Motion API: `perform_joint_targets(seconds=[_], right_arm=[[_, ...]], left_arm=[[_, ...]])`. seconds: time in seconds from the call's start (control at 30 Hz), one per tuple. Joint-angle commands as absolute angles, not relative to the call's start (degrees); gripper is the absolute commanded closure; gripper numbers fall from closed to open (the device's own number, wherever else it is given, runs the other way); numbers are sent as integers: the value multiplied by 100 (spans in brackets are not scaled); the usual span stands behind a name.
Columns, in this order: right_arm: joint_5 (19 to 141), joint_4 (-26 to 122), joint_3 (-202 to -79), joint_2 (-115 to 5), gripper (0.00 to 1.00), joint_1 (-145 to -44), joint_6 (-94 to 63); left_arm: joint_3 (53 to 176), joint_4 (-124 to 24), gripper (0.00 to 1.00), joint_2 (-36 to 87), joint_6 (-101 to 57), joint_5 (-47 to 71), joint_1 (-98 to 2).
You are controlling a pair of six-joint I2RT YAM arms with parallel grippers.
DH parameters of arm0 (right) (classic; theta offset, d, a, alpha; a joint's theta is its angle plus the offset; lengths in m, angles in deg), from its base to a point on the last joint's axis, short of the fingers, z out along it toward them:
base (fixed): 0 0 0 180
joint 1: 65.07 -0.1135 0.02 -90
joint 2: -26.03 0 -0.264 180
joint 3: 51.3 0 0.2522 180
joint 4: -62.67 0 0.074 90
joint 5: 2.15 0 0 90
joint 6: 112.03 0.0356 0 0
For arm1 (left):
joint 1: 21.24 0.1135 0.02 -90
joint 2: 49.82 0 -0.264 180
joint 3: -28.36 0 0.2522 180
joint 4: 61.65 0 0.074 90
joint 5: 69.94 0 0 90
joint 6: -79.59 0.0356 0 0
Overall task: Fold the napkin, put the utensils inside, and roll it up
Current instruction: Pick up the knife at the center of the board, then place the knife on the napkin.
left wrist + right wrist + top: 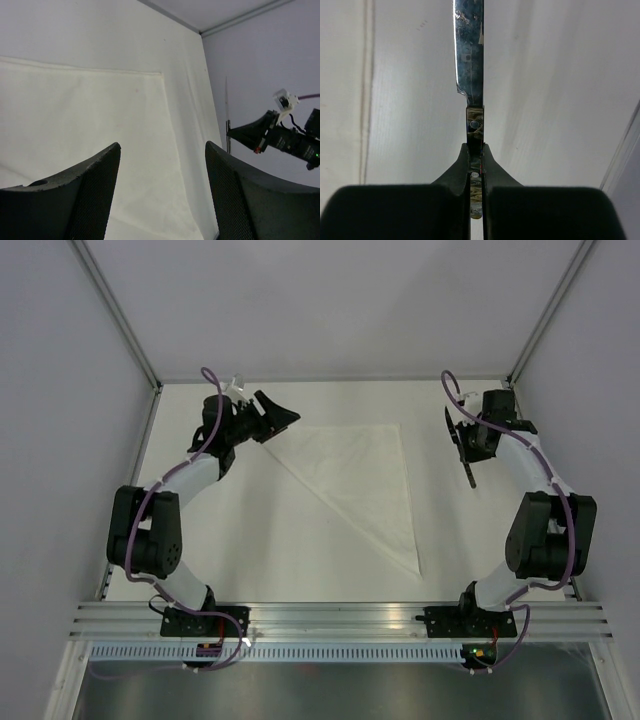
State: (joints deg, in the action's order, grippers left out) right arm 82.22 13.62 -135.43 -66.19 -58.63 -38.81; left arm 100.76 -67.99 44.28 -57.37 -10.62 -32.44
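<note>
The napkin (365,475) lies on the white table folded into a triangle, its long edge running from upper left to lower right; it also fills part of the left wrist view (85,115). My left gripper (277,420) (162,150) is open with nothing between its fingers, just off the napkin's upper-left corner. My right gripper (466,448) (475,150) is shut on the handle of a knife, one of the utensils (469,60) (469,475), right of the napkin. The left wrist view shows that knife (226,100) as a thin line in the right gripper (237,134).
White enclosure walls with metal corner posts (120,310) (545,315) close in the table on three sides. An aluminium rail (340,618) runs along the near edge by both arm bases. Purple cables (150,505) follow each arm.
</note>
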Motion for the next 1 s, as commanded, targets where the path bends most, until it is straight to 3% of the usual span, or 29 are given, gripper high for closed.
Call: perform_joint_targets(seconds=[0.0, 0.57, 0.97], right_arm=[[8020, 1050, -13941, -6695, 100, -6471, -3891], [8301, 1261, -15268, -8434, 100, -9651, -3592], [8626, 1279, -15954, -9235, 100, -10409, -3012]], left_arm=[[10233, -6496, 26, 4070, -5629, -596, -2846], [10356, -5625, 26, 4000, -5524, 371, -2142], [10417, -5501, 26, 4088, -5401, 415, -1808]])
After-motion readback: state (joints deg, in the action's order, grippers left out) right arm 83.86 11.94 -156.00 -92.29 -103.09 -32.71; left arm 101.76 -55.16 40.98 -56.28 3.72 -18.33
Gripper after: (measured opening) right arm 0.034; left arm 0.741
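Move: The knife is already pinched by its handle in my right hand. The folded napkin's middle lies about 30 cm to that hand's left, nearly level with it in reach and some 10 cm below. Its far right corner is roughly 16 cm ahead and 15 cm left of that hand, its near right corner some 27 cm back and 14 cm left. From my left hand the napkin's middle is about 18 cm right, 4 cm back and 19 cm lower. I keep the knife pinched and sweep my right hand about 32 cm left over the napkin, sinking some 7 cm mostly in the second half, while turning it nearly 40 degrees counter-clockwise to bring the knife in line with the diagonal fold. Meanwhile my left hand, fingers still open, clears out 15 cm to the left, also swinging counter-clockwise. ##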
